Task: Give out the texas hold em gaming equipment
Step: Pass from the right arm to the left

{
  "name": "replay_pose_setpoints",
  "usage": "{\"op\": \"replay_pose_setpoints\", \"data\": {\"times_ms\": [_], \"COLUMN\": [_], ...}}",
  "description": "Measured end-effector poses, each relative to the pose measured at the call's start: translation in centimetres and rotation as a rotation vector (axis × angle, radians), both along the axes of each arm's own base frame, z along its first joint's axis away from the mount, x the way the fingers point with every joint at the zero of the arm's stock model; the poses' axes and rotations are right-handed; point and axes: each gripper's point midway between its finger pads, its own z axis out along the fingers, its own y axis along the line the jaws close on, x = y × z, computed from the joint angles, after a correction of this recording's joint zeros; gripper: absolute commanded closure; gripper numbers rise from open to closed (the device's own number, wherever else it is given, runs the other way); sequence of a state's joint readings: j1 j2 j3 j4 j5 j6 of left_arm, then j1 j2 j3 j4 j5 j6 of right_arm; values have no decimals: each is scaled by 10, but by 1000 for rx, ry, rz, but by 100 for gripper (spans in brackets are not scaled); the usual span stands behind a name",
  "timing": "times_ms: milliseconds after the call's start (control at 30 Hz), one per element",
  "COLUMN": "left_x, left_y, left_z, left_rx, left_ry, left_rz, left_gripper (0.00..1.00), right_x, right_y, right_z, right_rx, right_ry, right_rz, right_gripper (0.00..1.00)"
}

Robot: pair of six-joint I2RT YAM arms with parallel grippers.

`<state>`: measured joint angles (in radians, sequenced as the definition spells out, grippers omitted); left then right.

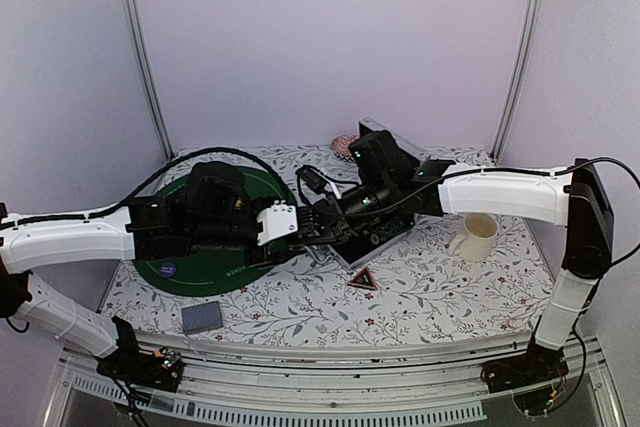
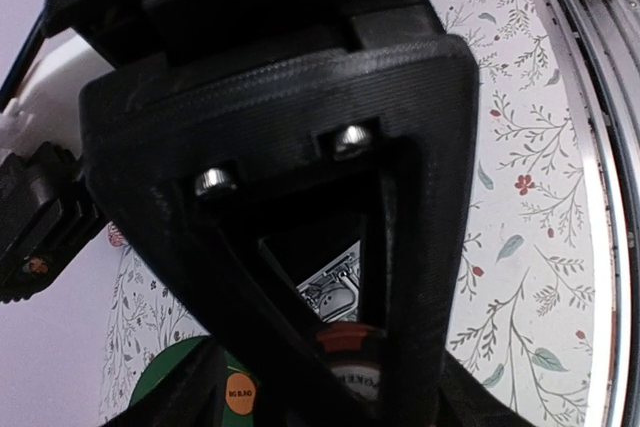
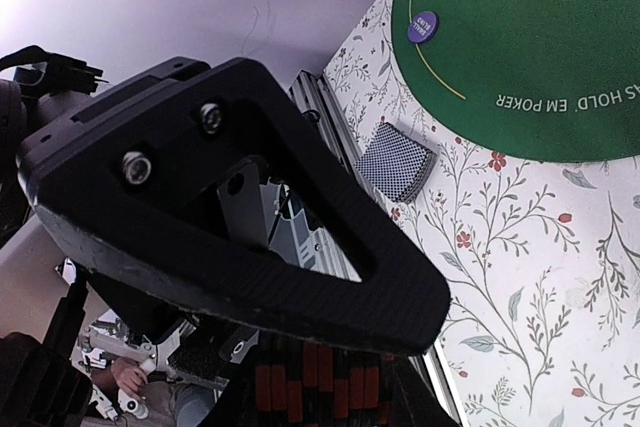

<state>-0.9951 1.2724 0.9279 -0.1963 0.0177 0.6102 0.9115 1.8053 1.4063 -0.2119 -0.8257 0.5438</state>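
My two grippers meet over the middle of the table, beside the green poker mat (image 1: 200,257). The right gripper (image 1: 324,226) is shut on a stack of red-and-black striped poker chips (image 3: 322,387), held on its side. The left gripper (image 1: 303,224) is right at one end of that stack. In the left wrist view the round end chip (image 2: 346,339) shows between my black fingers (image 2: 420,247), but how the jaws stand is hidden. A deck of blue-backed cards (image 1: 201,317) lies near the front edge. An orange button (image 2: 240,390) and a blue one (image 1: 167,269) lie on the mat.
The open silver case (image 1: 385,232) lies under the right arm at centre back. A cream mug (image 1: 477,237) stands to the right of it. A small red triangular piece (image 1: 363,280) lies on the flowered cloth. A pink object (image 1: 345,144) sits at the back wall.
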Motion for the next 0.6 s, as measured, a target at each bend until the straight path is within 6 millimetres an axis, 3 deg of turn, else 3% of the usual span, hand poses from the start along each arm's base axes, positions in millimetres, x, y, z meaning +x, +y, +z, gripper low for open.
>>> {"op": "replay_pose_setpoints", "data": {"times_ms": [200, 467, 533, 600], "left_x": [2, 1, 0, -1], "left_y": [1, 2, 1, 1], "left_z": [-3, -7, -7, -7], "left_rx": [8, 11, 8, 5], "left_ry": [4, 10, 16, 21], "left_rz": [6, 2, -1, -5], "left_gripper": [43, 93, 100, 100], "right_x": [0, 1, 1, 1], "right_y": [0, 0, 0, 0], "right_z": [0, 0, 0, 0], "right_rx": [0, 3, 2, 2], "right_ry": [0, -6, -4, -4], "right_rz": [0, -2, -3, -3], "right_gripper": [98, 98, 98, 98]}}
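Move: The chip stack is in the right hand's fingers, its middle about 2 cm to that hand's left. It already stands between the left hand's open fingers, about 2 cm to that hand's right. Counted from the left hand, and all some 20 cm lower, the open chip case lies about 12 cm ahead and 13 cm right, the small red triangle 14 cm right and 2 cm back, and the green mat's middle about 24 cm left and 10 cm ahead. The left hand stays around the free end of the chip stack, sinking only about half a centimetre, while its fingers close from nearly two thirds open to a bit over a third and stop there, pinching the chips. The right hand holds still with its grip unchanged, keeping the stack steady for the other hand to take. ##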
